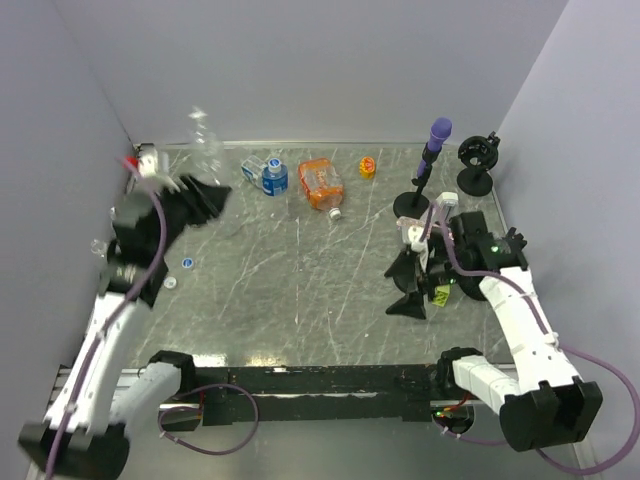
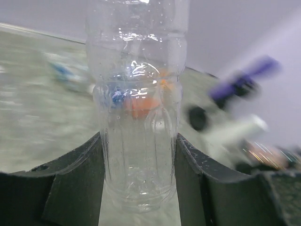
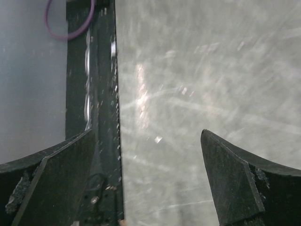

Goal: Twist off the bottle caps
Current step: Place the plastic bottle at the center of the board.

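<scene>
My left gripper is raised at the back left and shut on a clear plastic bottle. In the left wrist view the bottle stands upright, with both fingers pressed against its lower sides. Its top is cut off in that view, so I cannot tell whether it carries a cap. A loose blue cap and a loose white cap lie on the table at the left. Another white cap is on the neck of an orange bottle. My right gripper hangs open over bare table, holding nothing.
A bottle with a blue label and a small yellow-orange piece lie at the back. The purple-topped black stand and a second black stand are at the back right. A black rail borders the table's near edge.
</scene>
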Controlling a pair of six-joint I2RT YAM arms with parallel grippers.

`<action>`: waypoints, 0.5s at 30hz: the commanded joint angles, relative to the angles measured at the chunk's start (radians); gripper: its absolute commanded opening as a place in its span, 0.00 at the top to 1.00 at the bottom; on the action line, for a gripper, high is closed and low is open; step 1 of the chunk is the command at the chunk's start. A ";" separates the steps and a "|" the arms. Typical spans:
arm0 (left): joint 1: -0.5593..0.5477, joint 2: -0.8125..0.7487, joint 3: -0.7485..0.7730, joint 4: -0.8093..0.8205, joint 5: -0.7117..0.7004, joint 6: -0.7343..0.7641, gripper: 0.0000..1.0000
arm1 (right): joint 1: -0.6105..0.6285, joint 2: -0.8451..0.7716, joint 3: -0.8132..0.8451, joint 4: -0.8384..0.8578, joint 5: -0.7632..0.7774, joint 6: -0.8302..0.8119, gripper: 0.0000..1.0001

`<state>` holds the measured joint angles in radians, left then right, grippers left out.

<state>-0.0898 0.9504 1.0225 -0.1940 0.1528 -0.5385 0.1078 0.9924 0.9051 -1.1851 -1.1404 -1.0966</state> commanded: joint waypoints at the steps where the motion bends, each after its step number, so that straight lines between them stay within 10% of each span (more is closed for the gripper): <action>1: -0.181 -0.226 -0.162 0.233 0.130 -0.125 0.82 | 0.048 0.040 0.295 -0.070 -0.104 0.047 0.01; 5: -0.375 -0.332 -0.254 0.361 0.116 -0.224 0.85 | 0.174 0.118 0.461 0.084 -0.183 0.443 0.01; 11: -0.658 -0.265 -0.234 0.384 -0.036 -0.175 0.85 | 0.263 0.007 0.313 1.007 -0.064 1.320 0.01; 15: -0.803 -0.170 -0.208 0.436 -0.131 -0.127 0.85 | 0.296 0.040 0.331 1.116 0.045 1.591 0.01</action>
<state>-0.7860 0.6994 0.7746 0.1383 0.1421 -0.7048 0.3763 1.0328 1.2095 -0.4351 -1.1976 0.0166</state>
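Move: My left hand still holds the clear plastic bottle by its base, body upward. The right gripper, where it is headed, lies about 20 cm back, 36 right and 15 below. From the left hand, the blue-labelled bottle is roughly 22 cm ahead, 11 right and 28 below; the orange bottle stands 12 cm right of it. From my right hand the clear bottle is about 22 cm ahead, 36 left and 22 up, the yellow block 14 ahead, 16 right and 18 below. I sweep the clear bottle with my left hand right and back, about 17 cm each way and a little up, towards the right gripper, swinging the wrist some 40 degrees clockwise and keeping my grip on its base. Meanwhile I raise my open right hand about 17 cm and bring it 8 cm left towards the bottle, lifting its fingertips to near level. ##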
